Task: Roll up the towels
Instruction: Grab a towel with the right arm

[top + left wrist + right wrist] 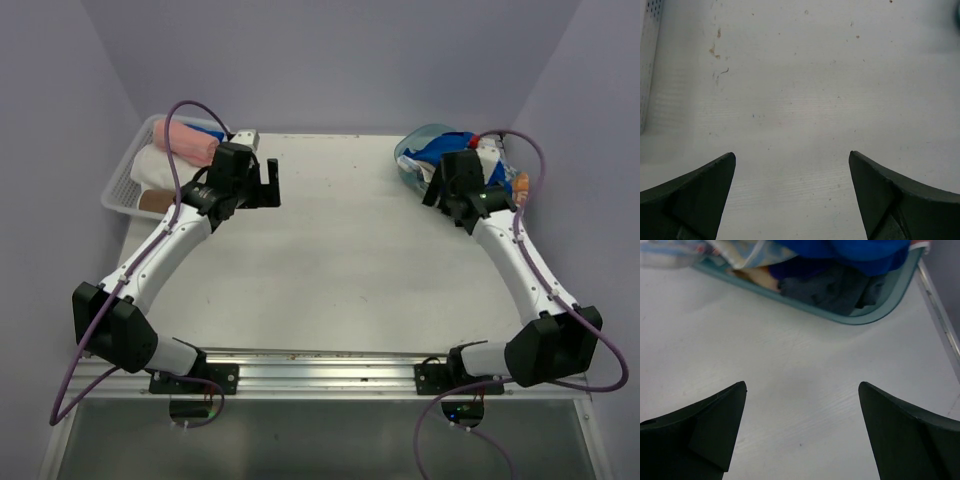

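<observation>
Loose towels are heaped in a clear teal tub (408, 160) at the back right: a royal blue towel (850, 250), a dark grey-blue towel (835, 290) and a cream printed towel (747, 252). My right gripper (802, 383) hangs open over bare table just in front of the tub rim (865, 320), with nothing between its fingers. At the back left, a rolled pink towel (185, 140) and a white towel (155, 168) lie in a white mesh basket (115, 190). My left gripper (792, 153) is open and empty over the table, right of the basket.
The basket's perforated wall (650, 50) shows at the left edge of the left wrist view. The table's right edge (940, 315) runs close beside the tub. Purple walls surround the table (340, 260).
</observation>
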You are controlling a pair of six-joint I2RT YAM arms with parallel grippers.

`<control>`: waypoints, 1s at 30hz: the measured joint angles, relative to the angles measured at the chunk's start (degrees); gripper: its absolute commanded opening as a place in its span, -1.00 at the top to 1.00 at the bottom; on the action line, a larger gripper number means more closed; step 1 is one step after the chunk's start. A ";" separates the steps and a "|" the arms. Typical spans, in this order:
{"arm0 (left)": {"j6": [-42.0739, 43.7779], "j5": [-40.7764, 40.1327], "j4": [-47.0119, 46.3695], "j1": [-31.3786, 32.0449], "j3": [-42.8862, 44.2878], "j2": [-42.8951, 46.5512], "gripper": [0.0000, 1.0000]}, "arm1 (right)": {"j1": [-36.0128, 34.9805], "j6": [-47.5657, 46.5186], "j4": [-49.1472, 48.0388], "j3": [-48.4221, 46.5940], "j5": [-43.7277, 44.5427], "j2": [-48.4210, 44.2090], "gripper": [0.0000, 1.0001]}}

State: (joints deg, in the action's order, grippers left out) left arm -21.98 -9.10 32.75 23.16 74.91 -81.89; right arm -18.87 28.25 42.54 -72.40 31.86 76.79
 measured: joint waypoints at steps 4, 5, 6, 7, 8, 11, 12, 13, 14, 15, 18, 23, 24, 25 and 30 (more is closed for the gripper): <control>-0.31 0.50 -0.07 0.00 -0.46 0.04 -0.99 | 13.09 0.24 -0.50 -1.75 -4.79 0.07 -0.92; -0.50 0.61 -0.04 0.00 -0.74 0.04 -0.99 | 14.91 0.31 -0.55 -2.93 -5.92 0.35 -0.91; -0.61 0.76 -0.02 0.00 -0.94 0.04 -0.99 | 16.39 0.46 -0.72 -4.44 -6.71 0.87 -0.90; -0.87 0.92 -0.02 0.00 -1.16 0.04 -0.99 | 17.94 0.68 -1.11 -5.99 -7.96 1.77 -0.88; -0.96 1.01 0.00 0.00 -1.29 0.04 -0.99 | 19.28 0.79 -1.79 -7.54 -9.11 2.78 -0.86; -1.01 1.29 0.04 0.00 -1.33 0.04 -0.99 | 22.77 1.16 -3.37 -11.91 -11.30 7.30 -0.74; -1.01 1.40 0.02 0.00 -1.33 0.07 -0.99 | 23.89 1.29 -3.43 -13.73 -12.15 9.51 -0.72; -1.03 1.42 0.04 0.00 -1.33 0.04 -0.99 | 24.83 1.29 -3.80 -15.43 -12.68 11.85 -0.59; -1.03 1.44 0.04 0.00 -1.33 0.04 -0.99 | 25.46 1.22 -3.96 -16.94 -13.46 14.16 -0.54; -1.03 1.44 0.07 0.00 -1.33 0.04 -0.99 | 25.83 1.27 -3.82 -18.27 -13.62 16.02 -0.51; -1.05 1.51 0.11 0.00 -1.33 0.07 -0.99 | 26.16 0.79 -3.37 -22.82 -15.30 22.69 -0.33; -1.11 1.99 0.22 0.00 -1.33 0.07 -0.99 | 25.97 -0.22 -2.69 -25.92 -18.53 28.35 0.51; -1.14 2.10 0.22 0.00 -1.33 0.04 -0.99 | 25.97 -0.15 -2.67 -25.92 -19.26 28.46 0.94; -1.14 2.14 0.24 0.00 -1.33 0.04 -0.99 | 25.97 -0.13 -2.62 -25.92 -19.61 28.46 1.00; -1.11 2.38 0.98 0.00 -1.25 0.02 -0.99 | 25.97 0.11 -2.67 -25.83 -20.92 25.53 1.00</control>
State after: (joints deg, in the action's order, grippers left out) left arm -23.09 -6.72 33.74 23.16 73.67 -81.87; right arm 7.09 28.36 39.88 -98.24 10.94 102.32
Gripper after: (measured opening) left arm 0.994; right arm 0.027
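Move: In the teal basket, the blue towel's middle is about 13 cm ahead of the open right hand, 9 cm to its right and 4 cm below. A pale patterned towel lies roughly 9 cm ahead, almost in line sideways and 8 cm down; the orange lettered towel is some 10 cm ahead, 19 cm right and 5 cm down. From the left hand, the blue towel lies about 47 cm right, 10 cm ahead and 4 cm lower. Swinging right and forward towards the blue towel, the right hand first rises about 4 cm, then dips some 6 cm as it reaches 13 cm out. It turns clockwise and rolls left side up about 15 degrees; the fingers close from wide open, pinch a fold of the towel, and begin drawing it up about 2 cm. ##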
